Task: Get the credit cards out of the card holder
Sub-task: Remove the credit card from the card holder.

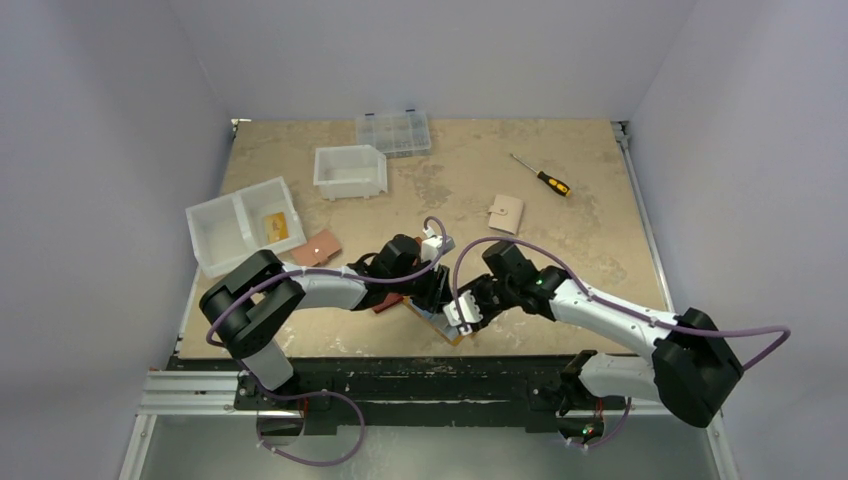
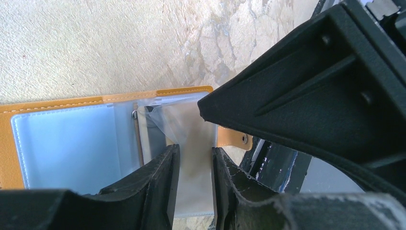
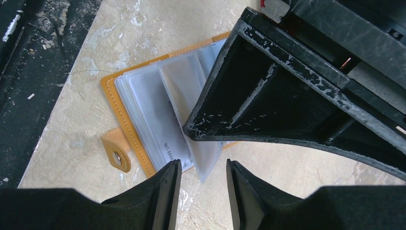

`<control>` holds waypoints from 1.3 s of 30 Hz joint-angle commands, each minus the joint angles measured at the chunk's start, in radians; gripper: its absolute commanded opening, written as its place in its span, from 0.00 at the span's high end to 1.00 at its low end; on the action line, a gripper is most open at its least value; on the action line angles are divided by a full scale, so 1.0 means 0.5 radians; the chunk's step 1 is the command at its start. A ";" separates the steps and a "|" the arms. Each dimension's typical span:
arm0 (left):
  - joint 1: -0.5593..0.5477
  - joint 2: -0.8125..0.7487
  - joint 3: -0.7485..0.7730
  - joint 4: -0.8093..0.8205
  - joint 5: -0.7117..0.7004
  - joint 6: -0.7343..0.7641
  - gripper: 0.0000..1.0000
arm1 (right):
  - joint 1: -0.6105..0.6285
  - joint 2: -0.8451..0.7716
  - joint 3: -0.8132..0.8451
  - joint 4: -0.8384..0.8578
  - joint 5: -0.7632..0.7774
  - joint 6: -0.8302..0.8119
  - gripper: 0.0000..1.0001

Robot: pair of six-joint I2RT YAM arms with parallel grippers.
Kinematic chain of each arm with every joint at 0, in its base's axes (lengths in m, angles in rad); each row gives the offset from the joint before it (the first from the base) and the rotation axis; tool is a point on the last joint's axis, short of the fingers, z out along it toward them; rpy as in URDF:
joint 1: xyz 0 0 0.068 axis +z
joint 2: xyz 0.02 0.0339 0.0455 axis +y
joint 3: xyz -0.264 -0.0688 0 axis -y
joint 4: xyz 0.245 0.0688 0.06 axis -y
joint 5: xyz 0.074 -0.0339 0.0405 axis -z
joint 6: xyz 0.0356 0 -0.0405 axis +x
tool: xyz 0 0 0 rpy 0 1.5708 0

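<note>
The mustard-yellow card holder [image 1: 447,332] lies open near the table's front edge, its clear sleeves fanned out [image 3: 143,96]. One sleeve holds a light blue card [image 2: 67,143], and a whitish card printed "NO 888" [image 3: 170,149] shows in another. My left gripper [image 2: 195,151] is down over the holder with its jaws a little apart, and a clear sleeve stands up in the gap. My right gripper [image 3: 203,165] is open at the holder's edge, with a sleeve corner just ahead of its tips. A yellow-orange card [image 1: 278,226] lies in the white divided bin.
The white divided bin [image 1: 225,230], a second white bin [image 1: 350,172] and a clear organizer box [image 1: 393,132] stand at the back left. A screwdriver [image 1: 541,177] and a beige wallet [image 1: 506,214] lie to the right. A pinkish-brown wallet [image 1: 317,248] and a dark red one [image 1: 388,303] lie by the left arm.
</note>
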 commanded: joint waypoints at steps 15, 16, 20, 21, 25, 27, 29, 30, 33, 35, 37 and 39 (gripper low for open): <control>0.013 -0.347 -0.135 0.066 -0.177 -0.149 0.48 | 0.078 0.036 -0.033 0.155 0.137 0.073 1.00; 0.013 -0.421 -0.155 0.039 -0.248 -0.146 0.45 | 0.076 0.034 -0.027 0.141 0.120 0.073 1.00; 0.013 -0.746 -0.267 -0.076 -0.528 -0.076 0.39 | 0.051 0.026 0.002 0.069 0.027 0.073 1.00; 0.014 -0.853 -0.315 -0.080 -0.562 -0.045 0.38 | 0.046 0.026 0.009 0.056 0.008 0.077 1.00; 0.010 -1.145 -0.507 -0.043 -0.611 0.075 0.36 | 0.016 0.038 0.056 0.010 -0.113 0.111 1.00; 0.006 -1.274 -0.612 0.019 -0.608 0.084 0.33 | -0.001 0.069 0.096 -0.051 -0.138 0.120 1.00; -0.015 -1.397 -0.712 0.073 -0.620 0.088 0.31 | -0.011 0.108 0.142 -0.136 -0.161 0.098 1.00; -0.039 -1.449 -0.728 0.092 -0.640 0.095 0.31 | -0.018 0.128 0.164 -0.180 -0.165 0.083 1.00; -0.168 -1.564 -0.793 0.137 -0.805 0.151 0.30 | -0.045 0.152 0.204 -0.235 -0.221 0.082 1.00; -0.287 -1.573 -0.799 0.152 -0.926 0.240 0.29 | -0.071 0.168 0.240 -0.282 -0.267 0.080 1.00; -0.394 -1.551 -0.809 0.196 -1.009 0.306 0.29 | -0.100 0.181 0.271 -0.342 -0.306 0.069 1.00; -0.454 -1.519 -0.845 0.284 -1.037 0.348 0.25 | -0.132 0.200 0.295 -0.391 -0.352 0.053 1.00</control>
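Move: The raised clear sleeve's free corner is almost between my right fingers, about 1 cm to their left and 1 cm below. From the right hand, the open yellow holder's middle lies roughly 6 cm left, 2 cm back and 4 cm down; the brown holder about 12 cm left and 10 cm ahead; the red one some 18 cm left and 4 cm ahead. From my left hand that corner is about 3 cm right and 1 cm ahead, level in height. My right hand sinks about 1 cm and shuts its fingers fully on the sleeve's corner, then keeps the pinch almost in place while its wrist tips some 10 degrees. My left hand lets the holder be: it opens wide, rises about 9 cm, swings left 7 to 8 cm, then draws back some 4 cm towards my base. ##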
